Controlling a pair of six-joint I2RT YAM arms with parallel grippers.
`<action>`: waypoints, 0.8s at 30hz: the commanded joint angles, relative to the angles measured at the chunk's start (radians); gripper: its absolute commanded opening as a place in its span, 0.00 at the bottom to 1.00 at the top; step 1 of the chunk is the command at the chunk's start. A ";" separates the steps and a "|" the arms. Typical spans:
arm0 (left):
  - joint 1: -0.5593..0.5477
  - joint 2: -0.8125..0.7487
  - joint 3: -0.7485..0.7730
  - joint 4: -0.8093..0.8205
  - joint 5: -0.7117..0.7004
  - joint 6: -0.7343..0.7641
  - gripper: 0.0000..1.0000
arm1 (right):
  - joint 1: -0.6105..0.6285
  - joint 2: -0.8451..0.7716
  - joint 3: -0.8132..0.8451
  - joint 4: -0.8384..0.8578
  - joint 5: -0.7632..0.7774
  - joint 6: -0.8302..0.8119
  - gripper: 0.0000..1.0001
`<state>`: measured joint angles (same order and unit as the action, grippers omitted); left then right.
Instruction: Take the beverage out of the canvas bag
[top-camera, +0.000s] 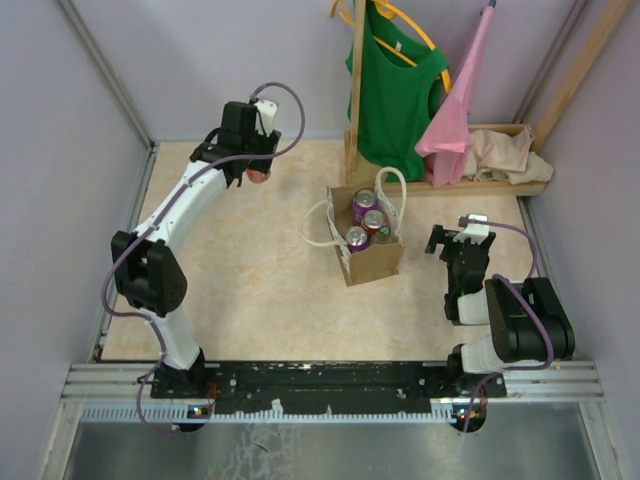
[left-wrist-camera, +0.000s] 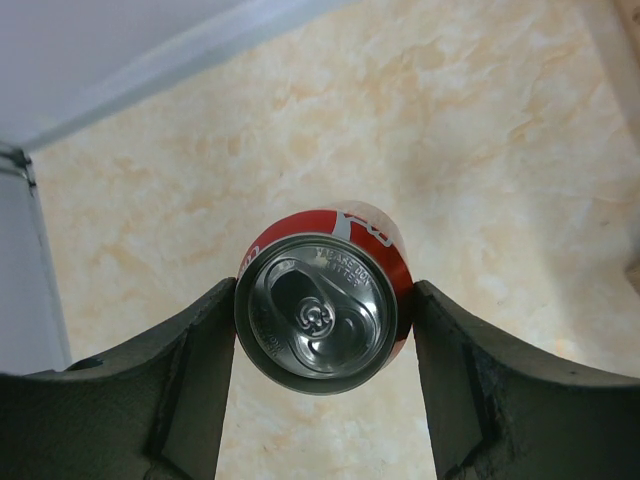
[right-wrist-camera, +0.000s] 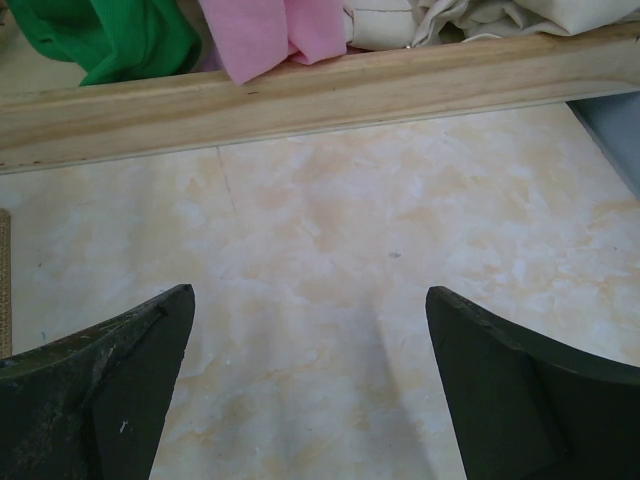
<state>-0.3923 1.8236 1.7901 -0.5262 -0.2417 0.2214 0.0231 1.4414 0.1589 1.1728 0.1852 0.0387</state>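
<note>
The tan canvas bag (top-camera: 375, 262) with white rope handles stands mid-table and holds three cans: purple (top-camera: 362, 204), red (top-camera: 375, 221) and purple (top-camera: 356, 238). Far from it, at the back left of the table, my left gripper (top-camera: 256, 172) (left-wrist-camera: 325, 292) is shut on a red beverage can (left-wrist-camera: 320, 312), with both fingers pressed to its sides and its silver top facing the wrist camera. My right gripper (top-camera: 450, 240) (right-wrist-camera: 308, 291) stands open just right of the bag, with only bare tabletop between its fingers.
A wooden rack (top-camera: 356, 90) at the back holds a green shirt (top-camera: 400, 90) and a pink garment (top-camera: 455, 120). A beige cloth heap (top-camera: 510, 155) lies on its base. Its base beam (right-wrist-camera: 320, 90) crosses ahead of the right gripper. Walls enclose the table.
</note>
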 joint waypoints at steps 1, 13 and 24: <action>0.037 -0.030 -0.090 0.257 0.017 -0.091 0.00 | -0.002 0.000 0.021 0.043 0.000 0.009 0.99; 0.099 0.131 -0.091 0.323 0.016 -0.176 0.00 | -0.002 0.001 0.020 0.044 0.000 0.009 0.99; 0.113 0.194 -0.068 0.274 0.011 -0.193 0.00 | -0.002 0.001 0.021 0.043 0.000 0.008 0.99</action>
<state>-0.2829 2.0331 1.6573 -0.3099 -0.2195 0.0410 0.0231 1.4414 0.1589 1.1728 0.1848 0.0387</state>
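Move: The left hand already holds the red can high over bare table. The patch it is being taken to lies about 23 cm below, roughly 5 cm ahead and 3 cm left. The canvas bag stands some 24 cm to the hand's right and 12 cm back, and the far purple can inside it is about 24 cm right and 6 cm back. From the idle right hand that patch is some 19 cm ahead and 40 cm left. Down towards the bare table goes the left hand, about 13 cm, fast at first and easing off near the end, while also drifting some 4 cm forward and 3 or 4 cm left. The wrist turns about 10 degrees counter-clockwise and tips a little farther down; the fingers keep their grip around the red can near its top. ##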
